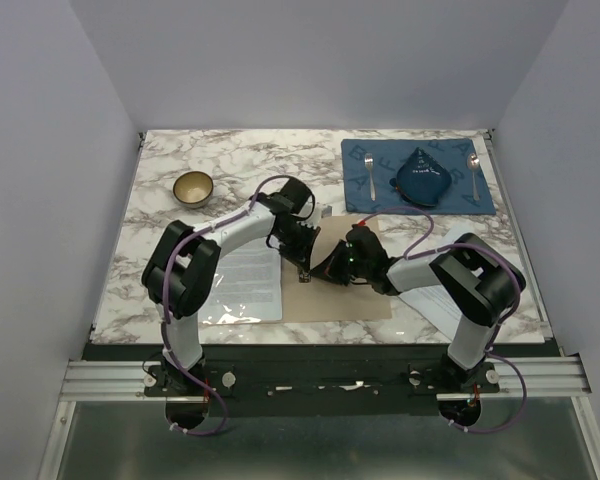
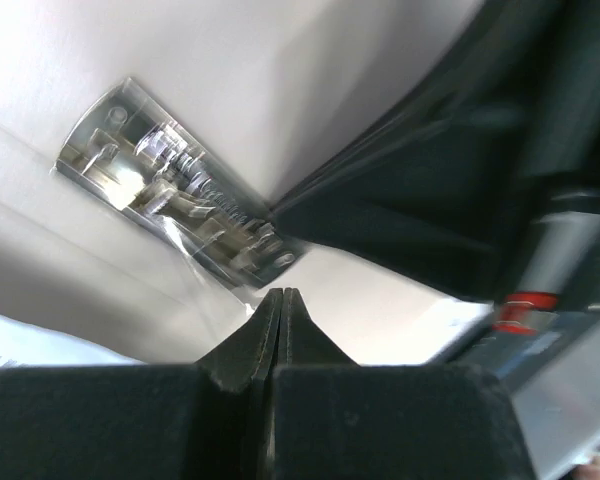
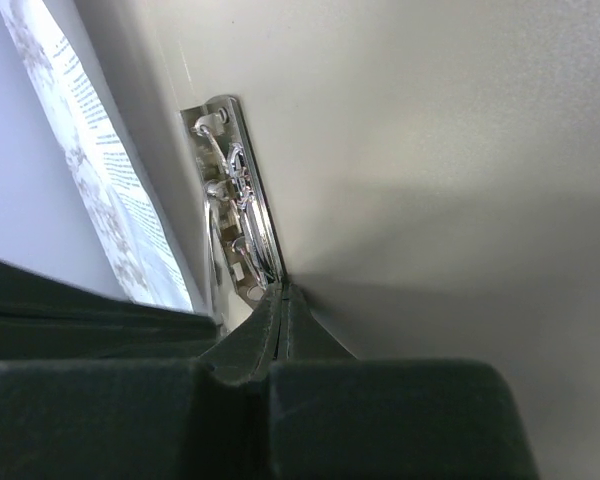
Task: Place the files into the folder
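Observation:
The tan folder [image 1: 352, 300] lies open at the table's middle, its metal clip [image 2: 180, 195] along the inner spine. Both grippers meet over that spine. My left gripper [image 1: 302, 264] is shut with the clip's thin metal prong between its fingers, and its tips [image 2: 283, 293] are moving just above the folder. My right gripper [image 1: 332, 267] is also shut, its tips [image 3: 285, 288] touching the near end of the clip [image 3: 235, 205]. One printed white file [image 1: 245, 285] lies flat left of the folder, and its text shows in the right wrist view [image 3: 130, 205]. Another white sheet [image 1: 432, 302] lies partly under the right arm.
A small tan bowl [image 1: 193, 188] stands at the back left. A blue placemat [image 1: 380, 200] at the back right carries a fork [image 1: 370, 172], a spoon [image 1: 473, 165] and a dark blue folded cloth [image 1: 421, 178]. The right arm's dark body [image 2: 460, 180] crowds the left wrist view.

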Robot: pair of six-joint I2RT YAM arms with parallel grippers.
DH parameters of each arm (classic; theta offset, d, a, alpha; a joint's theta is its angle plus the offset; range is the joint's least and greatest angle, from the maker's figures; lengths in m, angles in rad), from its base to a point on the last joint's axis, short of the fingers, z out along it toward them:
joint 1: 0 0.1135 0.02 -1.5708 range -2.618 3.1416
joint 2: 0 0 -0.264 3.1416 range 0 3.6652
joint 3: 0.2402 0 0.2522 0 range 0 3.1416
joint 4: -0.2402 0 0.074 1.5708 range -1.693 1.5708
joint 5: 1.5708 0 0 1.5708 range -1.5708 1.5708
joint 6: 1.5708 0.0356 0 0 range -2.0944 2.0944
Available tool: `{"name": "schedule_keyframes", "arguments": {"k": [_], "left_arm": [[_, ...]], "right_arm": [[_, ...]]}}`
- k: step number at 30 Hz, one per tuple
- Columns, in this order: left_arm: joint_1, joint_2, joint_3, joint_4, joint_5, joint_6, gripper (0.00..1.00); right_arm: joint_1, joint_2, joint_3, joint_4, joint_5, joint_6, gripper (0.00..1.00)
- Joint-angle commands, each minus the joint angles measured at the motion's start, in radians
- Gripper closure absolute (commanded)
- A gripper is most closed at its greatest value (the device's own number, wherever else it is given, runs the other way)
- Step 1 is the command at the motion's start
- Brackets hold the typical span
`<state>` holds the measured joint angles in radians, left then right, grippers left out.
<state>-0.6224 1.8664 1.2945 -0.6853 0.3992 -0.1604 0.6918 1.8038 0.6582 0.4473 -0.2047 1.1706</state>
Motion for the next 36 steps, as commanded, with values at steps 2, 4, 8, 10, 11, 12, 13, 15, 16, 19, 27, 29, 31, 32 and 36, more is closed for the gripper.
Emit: {"name": "schedule_keyframes", "arguments": {"k": [2,4,8,10,11,12,13,15,16,19,27,29,31,32,36], "left_arm": [[0.050,-0.047,0.078,0.012,0.177,0.009,1.00],[0.075,-0.062,0.086,-0.008,0.179,0.009,1.00],[0.154,-0.081,0.095,-0.036,0.153,0.033,1.00],[0.182,-0.092,0.094,-0.046,0.124,0.056,1.00],[0.194,-0.095,0.091,-0.048,0.112,0.067,1.00],[0.205,-0.104,0.088,-0.049,0.054,0.081,1.00],[0.207,-0.110,0.074,-0.043,0.018,0.103,1.00],[0.208,-0.130,0.042,-0.020,-0.040,0.122,1.00],[0.208,-0.131,0.016,-0.013,-0.081,0.140,1.00],[0.208,-0.116,-0.035,-0.003,-0.149,0.154,1.00],[0.208,-0.089,-0.141,0.041,-0.264,0.183,1.00],[0.207,-0.085,-0.158,0.055,-0.281,0.186,1.00],[0.207,-0.081,-0.169,0.064,-0.299,0.193,1.00],[0.207,-0.081,-0.172,0.066,-0.306,0.193,1.00],[0.207,-0.075,-0.182,0.073,-0.329,0.196,1.00]], "right_arm": [[0.003,0.103,-0.089,-0.285,0.139,-0.066,1.00],[0.003,0.098,-0.095,-0.286,0.139,-0.065,1.00],[0.002,0.083,-0.098,-0.285,0.146,-0.065,1.00],[0.003,0.066,-0.098,-0.286,0.149,-0.066,1.00],[0.002,0.059,-0.100,-0.288,0.151,-0.068,1.00],[0.002,0.051,-0.098,-0.286,0.152,-0.071,1.00],[0.002,0.030,-0.097,-0.285,0.154,-0.080,1.00],[0.002,0.003,-0.094,-0.272,0.153,-0.095,1.00],[0.002,-0.027,-0.095,-0.241,0.149,-0.121,1.00],[0.002,-0.079,-0.069,-0.214,0.143,-0.176,1.00],[0.003,-0.213,0.009,-0.206,0.090,-0.284,0.99],[0.003,-0.215,0.012,-0.202,0.064,-0.293,1.00],[0.003,-0.215,0.006,-0.162,0.030,-0.296,1.00],[0.003,-0.212,0.000,-0.144,0.012,-0.296,1.00],[0.008,-0.170,0.007,-0.098,-0.062,-0.281,1.00]]}}
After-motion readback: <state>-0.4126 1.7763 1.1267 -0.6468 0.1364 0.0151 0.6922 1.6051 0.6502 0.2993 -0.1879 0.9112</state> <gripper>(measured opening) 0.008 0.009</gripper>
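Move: The middle of the files lies about 16 cm left of the left hand, level with it ahead and back, some 4 cm lower. The clip's middle is roughly 4 cm ahead, 1 cm left and 3 cm below; the bare right half of the folder centres about 7 cm right, 3 cm ahead and 4 cm below. From the right hand the clip's middle lies some 4 cm ahead and 2 cm left, at its height. Closed left hand arcs up, then about 12 cm left and down low over the files; right lifts off clip. ##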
